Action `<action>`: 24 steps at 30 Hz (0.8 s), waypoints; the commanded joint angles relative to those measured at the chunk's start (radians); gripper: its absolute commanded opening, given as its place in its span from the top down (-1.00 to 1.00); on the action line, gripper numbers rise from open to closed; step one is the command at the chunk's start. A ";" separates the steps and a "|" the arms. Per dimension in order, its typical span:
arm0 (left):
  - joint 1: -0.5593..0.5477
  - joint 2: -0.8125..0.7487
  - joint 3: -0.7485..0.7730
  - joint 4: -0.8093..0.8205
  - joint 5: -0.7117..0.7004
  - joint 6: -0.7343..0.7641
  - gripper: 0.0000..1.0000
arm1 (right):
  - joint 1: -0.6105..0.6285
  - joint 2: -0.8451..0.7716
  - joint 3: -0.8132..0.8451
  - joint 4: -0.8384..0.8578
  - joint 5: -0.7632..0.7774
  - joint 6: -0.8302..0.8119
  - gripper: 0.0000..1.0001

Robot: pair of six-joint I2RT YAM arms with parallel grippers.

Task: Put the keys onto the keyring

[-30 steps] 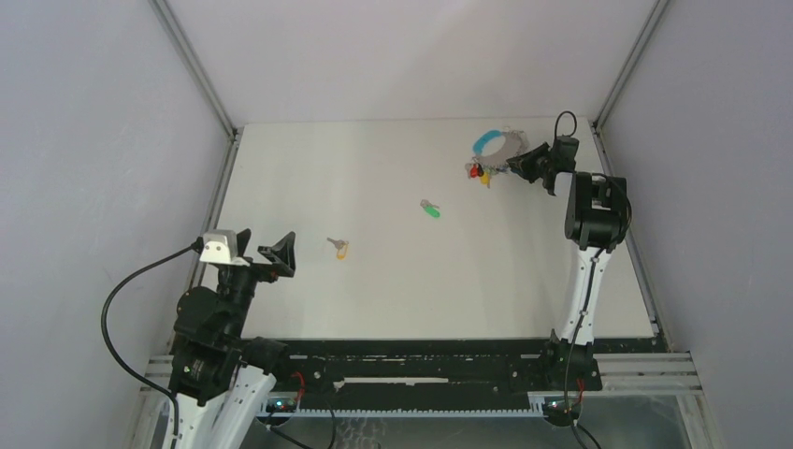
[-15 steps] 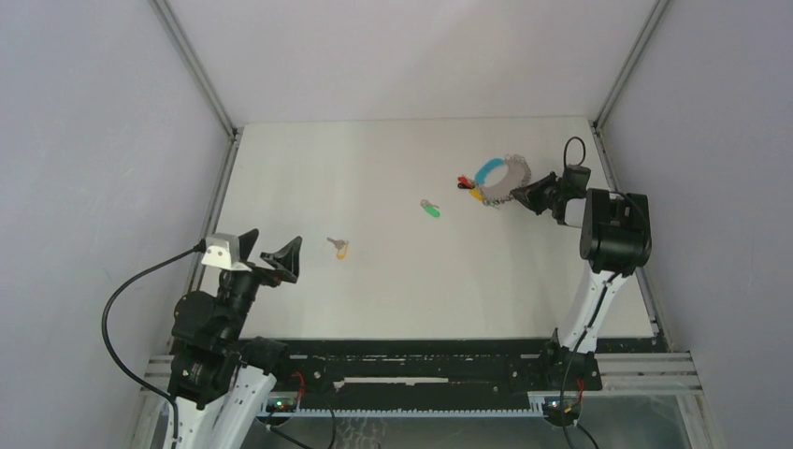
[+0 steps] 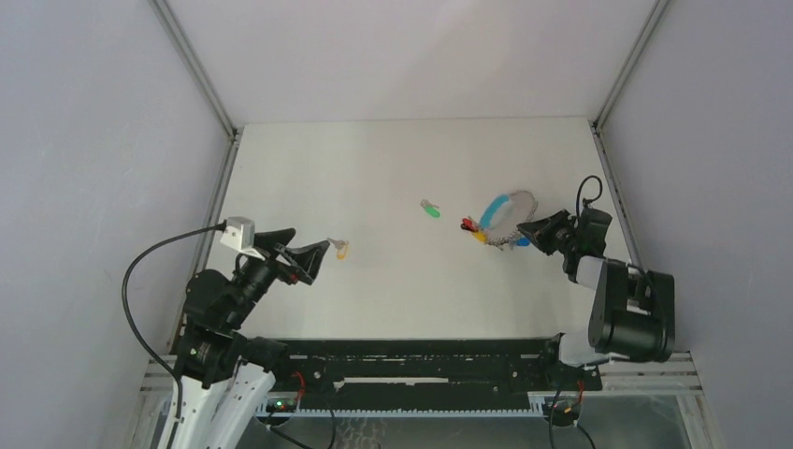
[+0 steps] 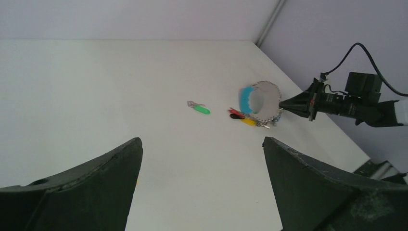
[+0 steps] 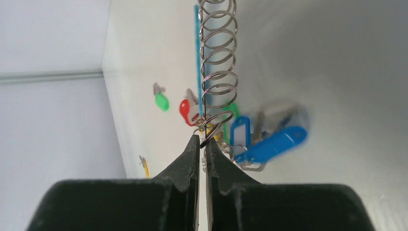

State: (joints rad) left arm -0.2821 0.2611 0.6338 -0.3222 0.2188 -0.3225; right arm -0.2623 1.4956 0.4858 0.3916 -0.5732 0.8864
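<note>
The keyring [image 3: 505, 217], a blue band and grey coil with coloured tags, hangs low over the table at the right. My right gripper [image 3: 526, 227] is shut on a wire loop of it. In the right wrist view the coil [image 5: 216, 62] rises from the shut tips [image 5: 202, 139], with blue tags [image 5: 276, 139] swinging beside them. The green key [image 3: 430, 210] lies mid-table, left of the ring. The yellow key [image 3: 340, 247] lies just right of my open left gripper [image 3: 310, 243]. The left wrist view shows the wide-open left gripper [image 4: 202, 142], the green key [image 4: 202, 110] and the keyring [image 4: 260, 98] beyond it.
Grey walls close the white table [image 3: 393, 159] on three sides, with metal posts [image 3: 193, 64] in the far corners. A black rail [image 3: 411, 354] runs along the near edge between the arm bases. The right arm's cable [image 4: 365, 53] loops above its wrist.
My right gripper has closed and carried the keyring from the far right corner toward the near right. My left arm has swung to the right toward the yellow key, still open.
</note>
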 commanded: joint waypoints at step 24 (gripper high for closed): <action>-0.276 0.539 -0.331 0.744 -0.077 -0.369 -0.92 | 0.437 -0.690 -0.227 -0.036 -0.002 -0.093 1.00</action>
State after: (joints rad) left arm -0.5438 0.7021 0.3138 0.2161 0.1761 -0.6727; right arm 0.1314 0.8177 0.2420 0.2382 -0.5858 0.7986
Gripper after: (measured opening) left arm 0.963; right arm 0.010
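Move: The right hand already pinches the near edge of the keyring, whose middle lies about 4 cm ahead and 4 cm to the left. From that hand, the green key lies about 8 cm ahead, 24 cm left and 6 cm down. For the open left hand the keyring is about 19 cm ahead, 44 cm right and 24 cm lower. The yellow key is about 11 cm ahead of the left hand, 2 cm left and 30 cm below. Keeping its pinch on the keyring's edge, the right hand carries it about 12 cm left and 11 cm back while rising some 7 cm, its fingers tipping up and turning counter-clockwise. The empty left hand, still wide open, sinks about 13 cm and travels some 10 cm right and slightly forward towards the keyring, tipping down some 25 degrees. ##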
